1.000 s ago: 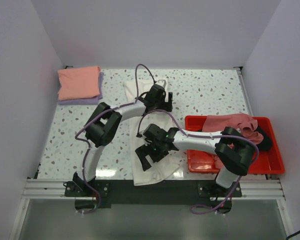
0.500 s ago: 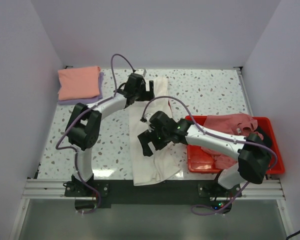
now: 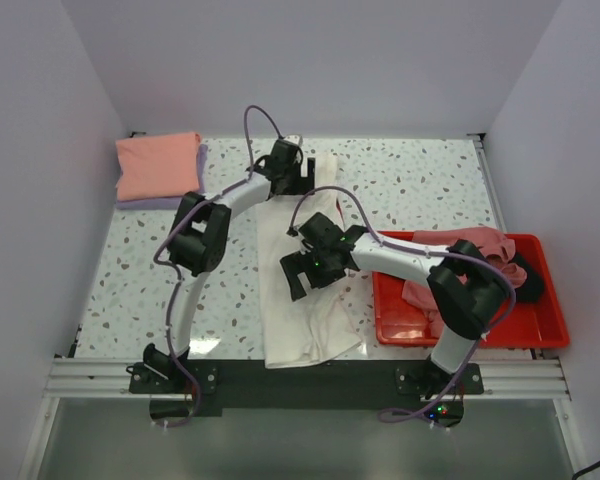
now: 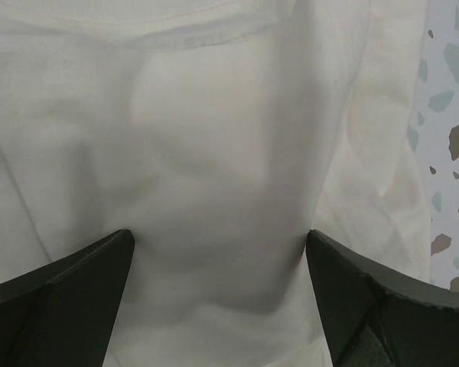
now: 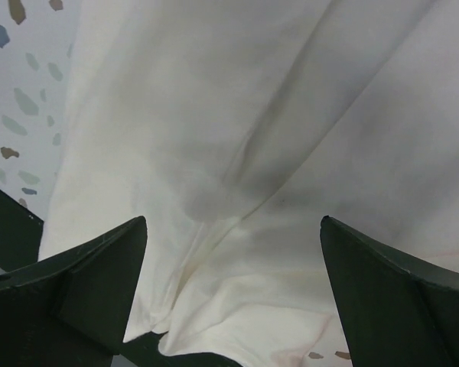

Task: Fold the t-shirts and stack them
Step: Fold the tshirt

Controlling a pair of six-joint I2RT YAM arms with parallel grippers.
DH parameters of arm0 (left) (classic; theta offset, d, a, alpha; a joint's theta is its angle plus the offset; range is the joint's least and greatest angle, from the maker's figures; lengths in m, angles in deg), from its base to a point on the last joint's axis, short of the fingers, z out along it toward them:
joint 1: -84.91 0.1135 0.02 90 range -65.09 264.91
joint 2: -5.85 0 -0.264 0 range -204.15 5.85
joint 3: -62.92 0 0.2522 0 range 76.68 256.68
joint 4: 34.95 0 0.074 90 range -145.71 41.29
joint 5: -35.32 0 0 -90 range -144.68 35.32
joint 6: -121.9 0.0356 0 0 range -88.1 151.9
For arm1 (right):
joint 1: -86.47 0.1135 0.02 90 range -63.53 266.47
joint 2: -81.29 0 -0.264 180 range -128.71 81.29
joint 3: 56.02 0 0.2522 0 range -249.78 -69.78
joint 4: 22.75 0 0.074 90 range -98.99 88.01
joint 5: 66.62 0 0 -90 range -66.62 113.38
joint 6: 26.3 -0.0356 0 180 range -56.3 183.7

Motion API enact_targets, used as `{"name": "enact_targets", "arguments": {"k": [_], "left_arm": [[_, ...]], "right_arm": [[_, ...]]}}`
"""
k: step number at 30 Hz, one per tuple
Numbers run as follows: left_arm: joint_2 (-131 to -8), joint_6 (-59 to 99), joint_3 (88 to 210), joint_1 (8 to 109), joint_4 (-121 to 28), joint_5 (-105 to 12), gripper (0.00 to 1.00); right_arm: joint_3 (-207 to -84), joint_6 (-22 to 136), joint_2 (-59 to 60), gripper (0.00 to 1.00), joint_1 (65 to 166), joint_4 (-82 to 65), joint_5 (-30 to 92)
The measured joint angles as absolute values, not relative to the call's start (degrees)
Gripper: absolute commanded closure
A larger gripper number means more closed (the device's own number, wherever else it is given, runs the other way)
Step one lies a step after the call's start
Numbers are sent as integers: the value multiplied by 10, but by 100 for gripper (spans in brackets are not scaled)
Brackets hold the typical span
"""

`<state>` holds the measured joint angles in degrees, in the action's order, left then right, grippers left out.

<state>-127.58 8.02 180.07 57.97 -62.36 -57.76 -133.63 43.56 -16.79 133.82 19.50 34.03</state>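
A large cream-white t-shirt [image 3: 310, 325] lies as a long, narrow, wrinkled strip down the middle of the table. Its near end reaches the table's front edge. My left gripper [image 3: 302, 178] hovers open over the strip's far end. In the left wrist view the collar seam runs across the top, and only cloth [image 4: 214, 115] lies between the spread fingers [image 4: 76, 283]. My right gripper [image 3: 302, 278] is open above the strip's middle, with creased fabric [image 5: 252, 115] under it. A folded salmon-pink tee [image 3: 158, 165] rests on a lavender one [image 3: 165, 201] at the far left.
A red tray [image 3: 480, 330] sits at the near right, holding a crumpled dusty rose tee [image 3: 460, 245] and a black one [image 3: 528, 278]. White walls close in the speckled table [image 3: 420, 190] on three sides. A black rail [image 3: 240, 380] runs along the front.
Both arms have moved away from the front edge along the cream shirt: the left gripper to its far end, the right to its middle. Both stayed open.
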Motion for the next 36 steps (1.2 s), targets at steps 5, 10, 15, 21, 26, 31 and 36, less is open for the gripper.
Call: {"name": "enact_targets", "arguments": {"k": [5, 10, 15, 21, 26, 31, 36], "left_arm": [[-1333, 82, 1906, 586, -680, -581, 0], [-1391, 80, 2010, 597, -724, -582, 0], [-1396, 79, 2018, 604, -725, -570, 0], [-1396, 79, 2020, 611, -723, -550, 0], [-1389, 78, 2020, 620, -727, -519, 0], [-1322, 72, 1988, 628, -748, -493, 0], [-1096, 61, 1835, 619, -721, -498, 0]], "right_arm": [[-1342, 438, -199, 1, 1338, 196, 338], [-1339, 438, -207, 1, 1338, 187, 346], [-1325, 432, -201, 1, 1350, 159, 349], [-1325, 417, -200, 1, 1370, 143, 346], [-1395, 419, -205, 1, 1375, 213, 305], [-1441, 409, -141, 1, 1375, 225, 257], [-1401, 368, 15, 1, 1375, 228, 207]]}}
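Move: The left hand, wide open and low on the white t-shirt, has the shirt's far end about 5 cm straight ahead; the stacked shirts lie some 34 cm to its left, level with it. The right hand hovers roughly 2 cm above the same shirt, whose middle lies about 5 cm ahead, with its near end some 17 cm back and slightly right. The red bin's middle is about 37 cm to that hand's right, level with it. With open fingertips on the cloth, the left hand pushes the shirt about 5 cm forward towards its far end, pauses, then lifts some 18 cm while drawing back. The right hand sinks 2 cm onto the shirt, drags it about 2 cm left and slightly back, then comes free, rising some 17 cm and tilting up around 20 degrees. Both grippers stay open. ##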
